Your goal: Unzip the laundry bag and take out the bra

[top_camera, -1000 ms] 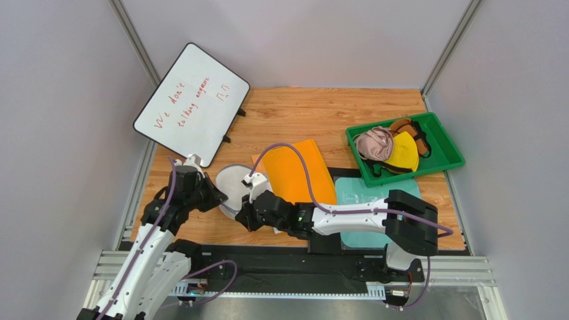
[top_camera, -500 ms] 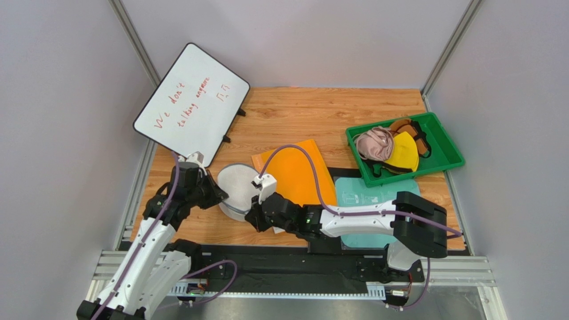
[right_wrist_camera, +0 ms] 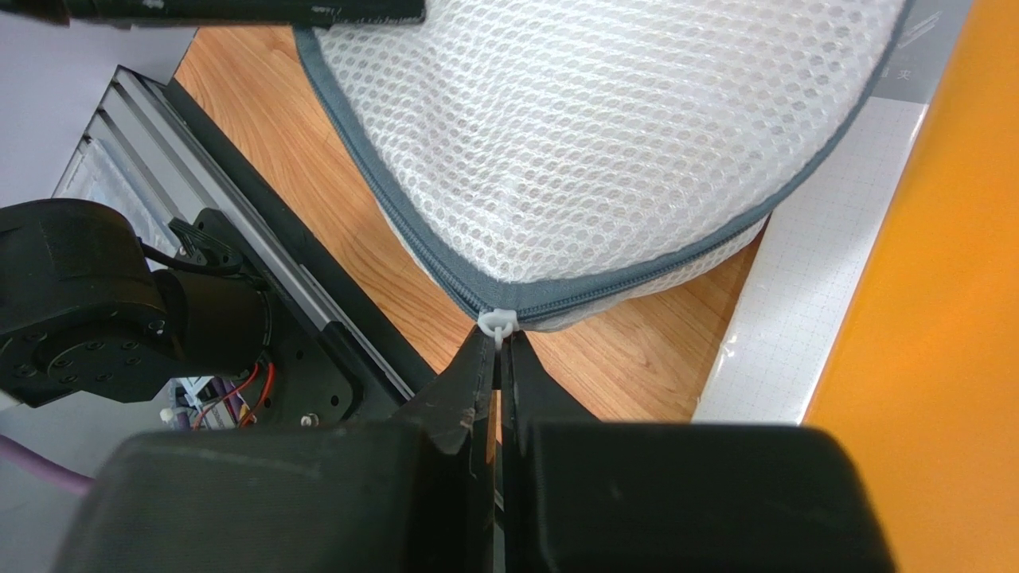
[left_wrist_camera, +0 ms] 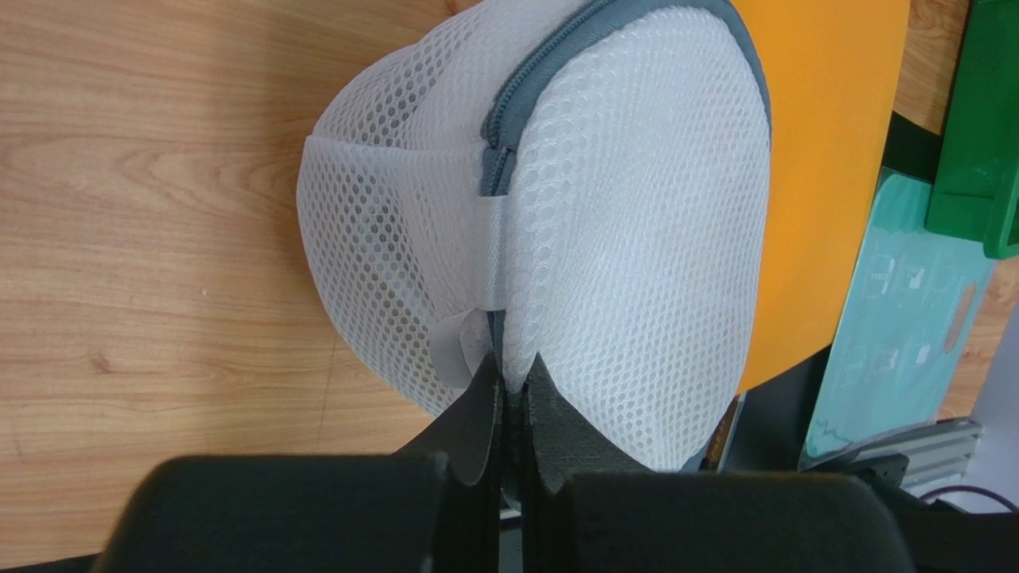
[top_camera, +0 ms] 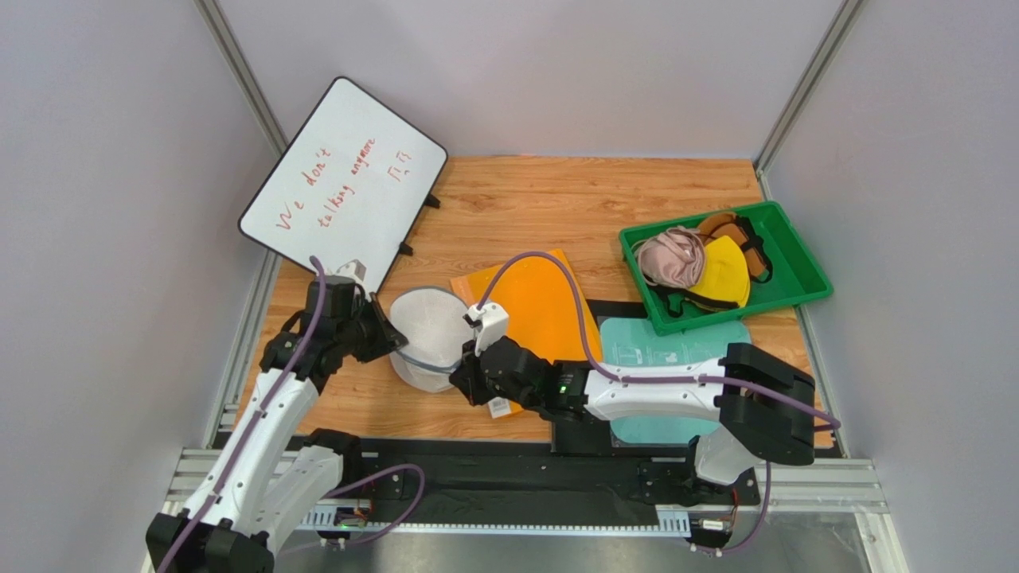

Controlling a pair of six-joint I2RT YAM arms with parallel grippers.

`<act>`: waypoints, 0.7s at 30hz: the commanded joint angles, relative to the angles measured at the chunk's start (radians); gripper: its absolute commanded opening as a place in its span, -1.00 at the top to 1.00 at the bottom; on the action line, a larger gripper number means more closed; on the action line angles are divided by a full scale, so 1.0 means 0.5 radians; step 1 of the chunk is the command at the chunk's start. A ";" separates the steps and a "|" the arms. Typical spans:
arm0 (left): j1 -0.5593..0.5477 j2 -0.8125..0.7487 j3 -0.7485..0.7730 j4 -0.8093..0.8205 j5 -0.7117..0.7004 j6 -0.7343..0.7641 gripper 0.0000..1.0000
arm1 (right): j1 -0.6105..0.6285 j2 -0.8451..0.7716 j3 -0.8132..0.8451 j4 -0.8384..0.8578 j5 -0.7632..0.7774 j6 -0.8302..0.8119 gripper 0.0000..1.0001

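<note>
The laundry bag (top_camera: pixel 428 334) is a round white mesh pouch with a grey zipper rim, tipped up on the wooden table between both arms. My left gripper (top_camera: pixel 385 340) is at its left side. In the left wrist view that gripper (left_wrist_camera: pixel 512 370) is shut on a white fabric strap at the bag's (left_wrist_camera: pixel 622 215) edge, below the zipper (left_wrist_camera: pixel 502 131). My right gripper (top_camera: pixel 464 376) is at the bag's near right edge. In the right wrist view it (right_wrist_camera: pixel 496 338) is shut on the white zipper pull (right_wrist_camera: pixel 496 320) of the bag (right_wrist_camera: pixel 598 131). The bra is hidden.
A green tray (top_camera: pixel 804 248) at the right holds pink, yellow and brownish garments. An orange sheet (top_camera: pixel 538 305) and a teal sheet (top_camera: pixel 658 346) lie right of the bag. A whiteboard (top_camera: pixel 341 185) leans at the back left. The arm bases' rail runs along the near edge.
The bag is still tipped up and in about the same place. The right gripper has moved right along the bag's near rim with the pull; the left arm has moved only slightly, still gripping.
</note>
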 commanded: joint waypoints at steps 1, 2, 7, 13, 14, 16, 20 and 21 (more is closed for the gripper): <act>0.054 0.203 0.159 0.239 -0.098 0.164 1.00 | 0.067 -0.054 0.080 -0.084 -0.005 -0.053 1.00; 0.054 0.242 0.175 0.294 -0.076 0.173 1.00 | 0.076 -0.036 0.098 -0.084 -0.024 -0.053 1.00; 0.054 0.399 0.267 0.350 -0.030 0.228 0.94 | 0.116 0.072 0.178 -0.038 -0.064 -0.001 1.00; 0.054 0.216 0.322 0.163 -0.073 0.274 -0.39 | 0.119 0.164 0.267 -0.047 -0.039 0.017 1.00; 0.054 0.176 0.307 0.096 -0.082 0.274 -0.45 | 0.122 0.176 0.304 -0.056 -0.030 0.020 1.00; 0.054 0.059 0.276 0.025 -0.085 0.265 -0.47 | 0.116 0.219 0.341 -0.093 -0.018 0.020 1.00; 0.054 -0.134 0.129 -0.190 -0.113 0.201 -0.48 | 0.116 0.277 0.436 -0.109 0.004 0.029 1.00; 0.050 -0.214 0.105 -0.221 -0.122 0.173 -0.48 | 0.119 0.293 0.451 -0.118 0.010 0.039 1.00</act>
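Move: The left fingers are shut on the laundry bag's left rim near the label tab, with the bag's middle about 1 cm ahead, 4 cm to the right and 6 cm below. The orange folder lies some 2 cm ahead and 20 cm right, about 12 cm below; the whiteboard's middle is about 29 cm ahead and 18 cm left, 12 cm lower. The right fingers hold the white zip pull, and from them the bag's middle lies roughly 4 cm ahead, 4 cm left and 5 cm down. Keeping its pinch, the left hand first carries the rim about 4 cm forward over the bag, then opens wide, lets go, and rises some 4 cm while drawing back about 2 cm and tipping its fingers up roughly 10 degrees. Meanwhile the right hand, still shut on the zip pull, draws it about 4 cm to the left and a couple of centimetres back, along the near side of the bag. ##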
